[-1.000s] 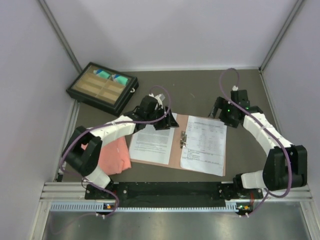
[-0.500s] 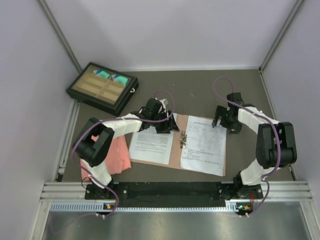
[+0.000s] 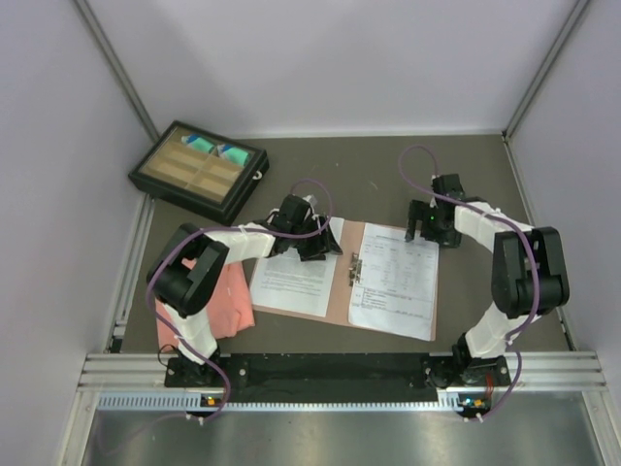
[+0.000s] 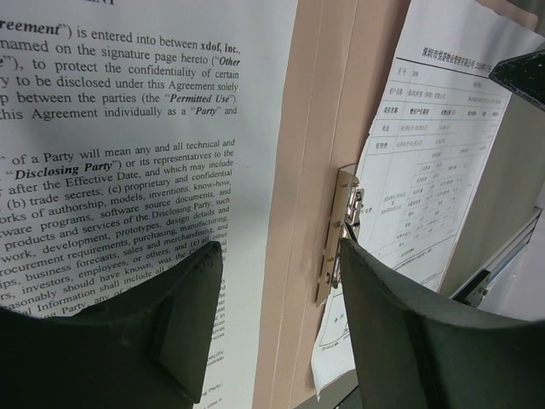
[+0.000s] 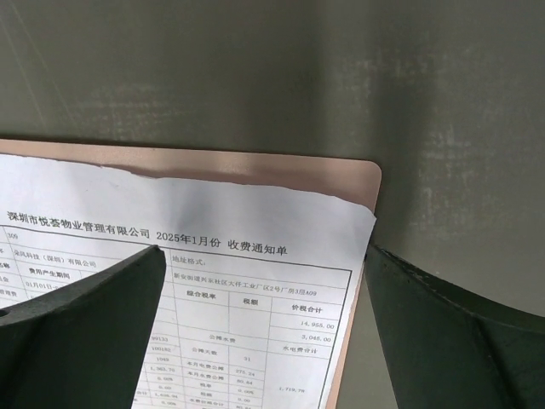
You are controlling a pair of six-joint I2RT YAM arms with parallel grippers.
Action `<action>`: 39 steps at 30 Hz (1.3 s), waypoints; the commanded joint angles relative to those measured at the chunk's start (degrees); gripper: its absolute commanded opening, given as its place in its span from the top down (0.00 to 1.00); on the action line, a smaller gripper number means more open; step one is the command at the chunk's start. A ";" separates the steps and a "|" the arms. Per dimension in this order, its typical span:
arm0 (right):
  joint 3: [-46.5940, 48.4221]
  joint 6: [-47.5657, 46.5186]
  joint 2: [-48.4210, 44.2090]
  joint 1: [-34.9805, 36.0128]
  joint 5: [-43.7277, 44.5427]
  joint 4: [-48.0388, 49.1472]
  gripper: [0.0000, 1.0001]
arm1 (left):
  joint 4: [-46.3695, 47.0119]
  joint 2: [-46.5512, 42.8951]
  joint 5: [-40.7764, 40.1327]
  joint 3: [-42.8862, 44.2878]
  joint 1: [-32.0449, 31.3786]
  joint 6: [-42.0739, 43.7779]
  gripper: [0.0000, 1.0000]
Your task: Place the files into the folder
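Observation:
A tan folder (image 3: 339,283) lies open on the dark table, with a metal clip (image 3: 355,269) at its spine. The files rest on it: the dense-text sheet (image 3: 294,277) on the left flap and the table-layout sheet (image 3: 396,282) on the right flap. My left gripper (image 3: 315,243) hovers open over the folder's far edge. In the left wrist view the left gripper (image 4: 277,256) straddles the bare folder strip (image 4: 328,102) between text sheet (image 4: 128,128) and clip (image 4: 341,230). My right gripper (image 3: 424,225) stands open at the far right corner. Its wrist view shows the right gripper (image 5: 264,256) over the table sheet (image 5: 170,213).
A black compartment tray (image 3: 199,170) sits at the back left. A salmon-pink folded cloth (image 3: 221,301) lies left of the folder, beside the left arm. Grey walls close in both sides, and a metal rail (image 3: 340,369) runs along the near edge.
My right gripper has come down at the folder's far right corner as its arm folded in. The left gripper has shifted slightly left and nearer. Both sheets and the folder lie as before.

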 commanded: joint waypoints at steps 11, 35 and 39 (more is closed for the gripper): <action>4.11 -2.43 -1.88 3.54 3.25 0.98 0.01 | 1.06 0.41 -1.67 -1.49 0.16 0.58 0.37; -3.88 16.71 -14.00 11.69 -7.97 -3.69 0.01 | -1.47 -8.82 0.71 -2.37 0.07 2.95 0.36; -9.14 32.76 -21.53 18.38 -12.73 2.89 0.04 | -3.77 -11.19 0.09 -1.84 0.16 4.01 0.35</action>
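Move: For my right hand, low over the torn top end of the right-hand sheet near its outer corner, the metal clip on the folder's spine lies about 18 cm left and 7 cm back, a centimetre or so lower. That sheet's middle is some 9 cm left and 11 cm back of my right hand, and the left-hand sheet's middle about 15 cm left of the clip, level with it. From my left hand the clip is some 6 cm right and 4 cm back, slightly below. I keep my wide-open right hand at the sheet's outer top corner, shifting a centimetre or so left, forward and back to the right as it eases up, then sweep it about 10 cm left, 5 cm back and 5 cm up, over the sheet towards the clip, its left side tilting up. My left hand stays low beside the clip, half open, then rises about 2.5 cm off the folder. ##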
